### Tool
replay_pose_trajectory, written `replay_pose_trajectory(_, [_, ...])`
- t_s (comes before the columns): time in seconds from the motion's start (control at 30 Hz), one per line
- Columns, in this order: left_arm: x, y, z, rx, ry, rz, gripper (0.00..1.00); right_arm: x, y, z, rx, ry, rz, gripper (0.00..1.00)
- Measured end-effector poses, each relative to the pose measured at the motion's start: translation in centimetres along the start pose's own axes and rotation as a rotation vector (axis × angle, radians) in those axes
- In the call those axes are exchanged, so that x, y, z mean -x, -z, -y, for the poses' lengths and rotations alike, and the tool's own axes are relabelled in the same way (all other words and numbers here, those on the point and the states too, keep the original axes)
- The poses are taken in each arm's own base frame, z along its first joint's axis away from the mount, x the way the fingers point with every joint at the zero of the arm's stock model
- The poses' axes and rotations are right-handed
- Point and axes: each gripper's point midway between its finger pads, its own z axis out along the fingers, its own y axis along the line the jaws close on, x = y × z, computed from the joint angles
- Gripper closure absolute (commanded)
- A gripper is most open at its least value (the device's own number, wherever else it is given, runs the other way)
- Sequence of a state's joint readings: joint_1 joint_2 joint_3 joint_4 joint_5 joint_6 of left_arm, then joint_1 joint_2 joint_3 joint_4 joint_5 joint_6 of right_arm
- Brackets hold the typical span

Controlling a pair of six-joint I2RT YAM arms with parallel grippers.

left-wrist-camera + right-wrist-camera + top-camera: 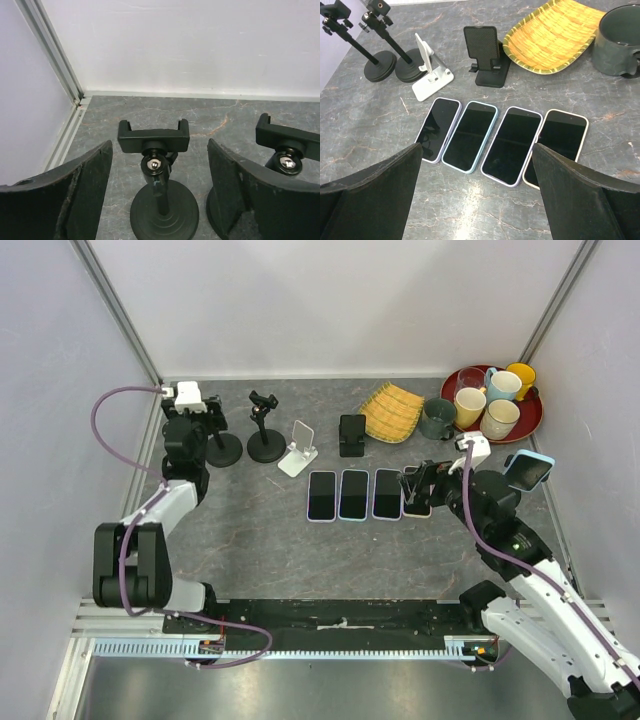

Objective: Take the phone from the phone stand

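Note:
Several phones [353,494] lie flat in a row on the grey table, dark screens up, also below my right gripper [476,150] as phones [470,135]. That right gripper [420,483] hovers open over the row's right end, holding nothing. A blue-cased phone [528,470] stands tilted at the right edge, its support hidden. My left gripper [207,422] is open at the back left. An empty black clamp stand [153,138] stands between the left gripper [159,150] fingers without touching them. A second clamp stand [287,150], a white stand [298,450] and a black stand [352,435] are empty.
A red tray [530,415] with several mugs sits at the back right. A yellow woven dish [392,412] and a dark green mug [437,418] stand beside it. White walls close in on the left, back and right.

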State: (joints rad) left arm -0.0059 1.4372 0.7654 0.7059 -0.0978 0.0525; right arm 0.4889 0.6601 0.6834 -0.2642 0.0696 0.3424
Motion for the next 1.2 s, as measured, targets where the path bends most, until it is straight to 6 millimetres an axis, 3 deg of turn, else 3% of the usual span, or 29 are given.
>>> replay_pose_trajectory(0.13, [2.0, 1.9, -0.1, -0.006, 0.017, 0.019, 0.0, 1.2, 0.5, 1.0, -0.076, 0.001, 0.011, 0.02])
replay_pose_trajectory(0.33, [7.8, 6.9, 1.0, -0.089, 0.129, 0.075, 0.0, 2.8, 0.2, 4.0, -0.3, 0.025, -0.039, 0.02])
replay_pose_trajectory(0.53, [11.6, 13.5, 3.7, -0.271, 0.215, 0.098, 0.0, 1.4, -0.9, 7.5, -0.534, 0.081, -0.158, 0.02])
replay_pose_trajectory(0.57, [10.9, 13.9, 4.0, -0.286, 0.22, 0.071, 0.0, 1.3, -0.8, 8.1, -0.568, 0.089, -0.165, 0.02])
replay_pose_trajectory(0.63, [11.6, 17.0, 4.7, -0.335, 0.22, 0.098, 0.0, 1.9, -0.1, 9.3, -0.657, 0.108, -0.153, 0.02])
replay_pose_trajectory(0.73, [10.6, 19.8, 6.1, -0.399, 0.221, 0.082, 0.0, 4.4, 1.4, 11.0, -0.791, 0.115, -0.077, 0.02])
replay_pose_trajectory(0.87, [7.0, 22.3, 8.1, -0.481, 0.208, 0.011, 0.0, 7.4, 3.8, 13.6, -0.979, 0.103, 0.037, 0.02])
replay_pose_trajectory(1.0, [4.0, 24.1, 9.1, -0.526, 0.176, -0.041, 0.0, 8.4, 6.1, 17.0, -1.162, 0.079, 0.085, 0.02])
replay_pose_trajectory(1.2, [5.0, 25.8, 9.5, -0.565, 0.152, 0.02, 0.0, 8.5, 7.6, 20.9, -1.295, 0.011, 0.139, 0.02])
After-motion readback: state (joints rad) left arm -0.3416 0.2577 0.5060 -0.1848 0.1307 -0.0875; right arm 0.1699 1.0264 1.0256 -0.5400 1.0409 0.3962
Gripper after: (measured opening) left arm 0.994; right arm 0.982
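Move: The blue phone on the far-right stand is about 24 cm to the right of the right gripper, 7 cm ahead and 8 cm below it. The rightmost flat phone lies 7 cm ahead, nearly in line and 24 cm down; the red tray is some 34 cm ahead and 24 cm to the right. From the left gripper the blue phone is some 80 cm to the right and 14 cm back, while the emptied stand's clamp is 3 cm ahead and 5 cm below. Swing the open right gripper about 23 cm to the right, turning it some 70 degrees clockwise, off the row of flat phones to a place above and just behind the blue phone. Meanwhile open the left fingers fully and back away from the emptied stand about 25 cm, drifting right, arching up and sinking again, and turning about 30 degrees clockwise. ##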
